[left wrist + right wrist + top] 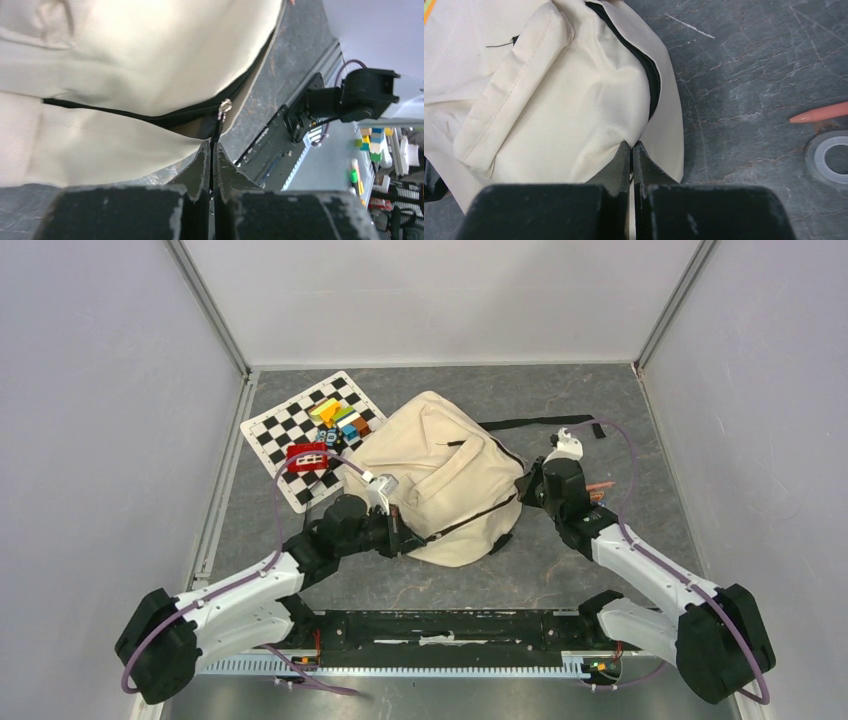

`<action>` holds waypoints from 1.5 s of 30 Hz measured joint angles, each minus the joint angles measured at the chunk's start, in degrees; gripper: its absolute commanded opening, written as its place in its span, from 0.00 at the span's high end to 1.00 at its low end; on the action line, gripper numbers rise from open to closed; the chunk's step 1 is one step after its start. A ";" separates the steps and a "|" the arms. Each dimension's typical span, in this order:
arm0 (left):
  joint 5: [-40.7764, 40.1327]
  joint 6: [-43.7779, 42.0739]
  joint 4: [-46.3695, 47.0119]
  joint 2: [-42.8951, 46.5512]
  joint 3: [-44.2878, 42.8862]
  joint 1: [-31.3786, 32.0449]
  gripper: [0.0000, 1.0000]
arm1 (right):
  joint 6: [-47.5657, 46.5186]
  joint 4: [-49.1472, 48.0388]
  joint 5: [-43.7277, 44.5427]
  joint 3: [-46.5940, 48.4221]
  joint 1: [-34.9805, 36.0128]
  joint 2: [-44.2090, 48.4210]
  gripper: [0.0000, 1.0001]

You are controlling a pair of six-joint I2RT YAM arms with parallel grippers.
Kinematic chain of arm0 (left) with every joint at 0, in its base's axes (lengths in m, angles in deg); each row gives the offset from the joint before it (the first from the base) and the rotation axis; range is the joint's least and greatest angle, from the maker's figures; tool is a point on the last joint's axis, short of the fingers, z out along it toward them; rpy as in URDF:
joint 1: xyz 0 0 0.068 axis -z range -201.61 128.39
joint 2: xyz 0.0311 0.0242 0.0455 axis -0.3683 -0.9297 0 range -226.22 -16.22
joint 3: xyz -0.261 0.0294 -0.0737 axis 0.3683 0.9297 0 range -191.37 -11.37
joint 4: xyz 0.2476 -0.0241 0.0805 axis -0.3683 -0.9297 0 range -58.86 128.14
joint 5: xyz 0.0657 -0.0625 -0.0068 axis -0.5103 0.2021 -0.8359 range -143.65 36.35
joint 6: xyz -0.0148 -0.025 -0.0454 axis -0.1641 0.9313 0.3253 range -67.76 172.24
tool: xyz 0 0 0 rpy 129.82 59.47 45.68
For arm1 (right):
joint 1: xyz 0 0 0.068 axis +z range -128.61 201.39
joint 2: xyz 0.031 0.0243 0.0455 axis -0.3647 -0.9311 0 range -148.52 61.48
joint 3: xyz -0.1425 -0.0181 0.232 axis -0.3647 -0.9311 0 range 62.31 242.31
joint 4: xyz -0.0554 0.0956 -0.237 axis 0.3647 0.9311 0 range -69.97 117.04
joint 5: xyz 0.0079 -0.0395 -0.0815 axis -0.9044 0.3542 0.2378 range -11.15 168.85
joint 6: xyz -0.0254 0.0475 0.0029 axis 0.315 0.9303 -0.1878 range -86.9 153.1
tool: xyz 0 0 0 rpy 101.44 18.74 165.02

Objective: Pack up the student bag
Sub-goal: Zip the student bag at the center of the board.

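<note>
The student bag (440, 475), a cream canvas backpack with black zipper trim, lies in the middle of the table. At its near left edge my left gripper (405, 537) is shut on the black cord of the zipper pull (220, 120), which runs from the metal slider (225, 105) down between the fingers (202, 165). The zipper line (125, 115) stretches off to the right. My right gripper (631, 145) is at the bag's right side (527, 492), shut on a fold of the cream fabric (574, 120) beside another black zipper (651, 80).
A chessboard mat (285, 430) lies back left with coloured blocks (342, 420) and a red toy (306, 458) on it. A black strap (540, 422) trails behind the bag. A pink pen (819, 112) and a tape roll (830, 157) lie right of the bag.
</note>
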 measured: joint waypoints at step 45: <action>10.86 -6.71 -7.17 -9.64 -8.79 -5.29 0.98 | -51.60 5.60 -23.56 8.81 25.44 -5.51 0.10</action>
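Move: The zipper slider hangs by its cord pull in the left fingers, roughly 3 cm to the right of that hand and a touch lower. From the right hand, closed at the bag's right end, the slider lies about 21 cm left and 10 cm back, roughly level in height. A black strap tab on the bag's near edge is some 5 cm left and 11 cm back of the right hand; the tape roll lies 12 cm to its right, 3 cm back, about 9 cm lower. The bag's right end comes free as the right fingers open wide. The right hand lifts about 7 cm, swings left and back over the bag towards the slider, turning some 70 degrees counter-clockwise, then sinks about 6 cm, fingers still open. The left hand keeps its pinch on the pull, dipping forward, left and down a few centimetres before easing back up and right to hold. ##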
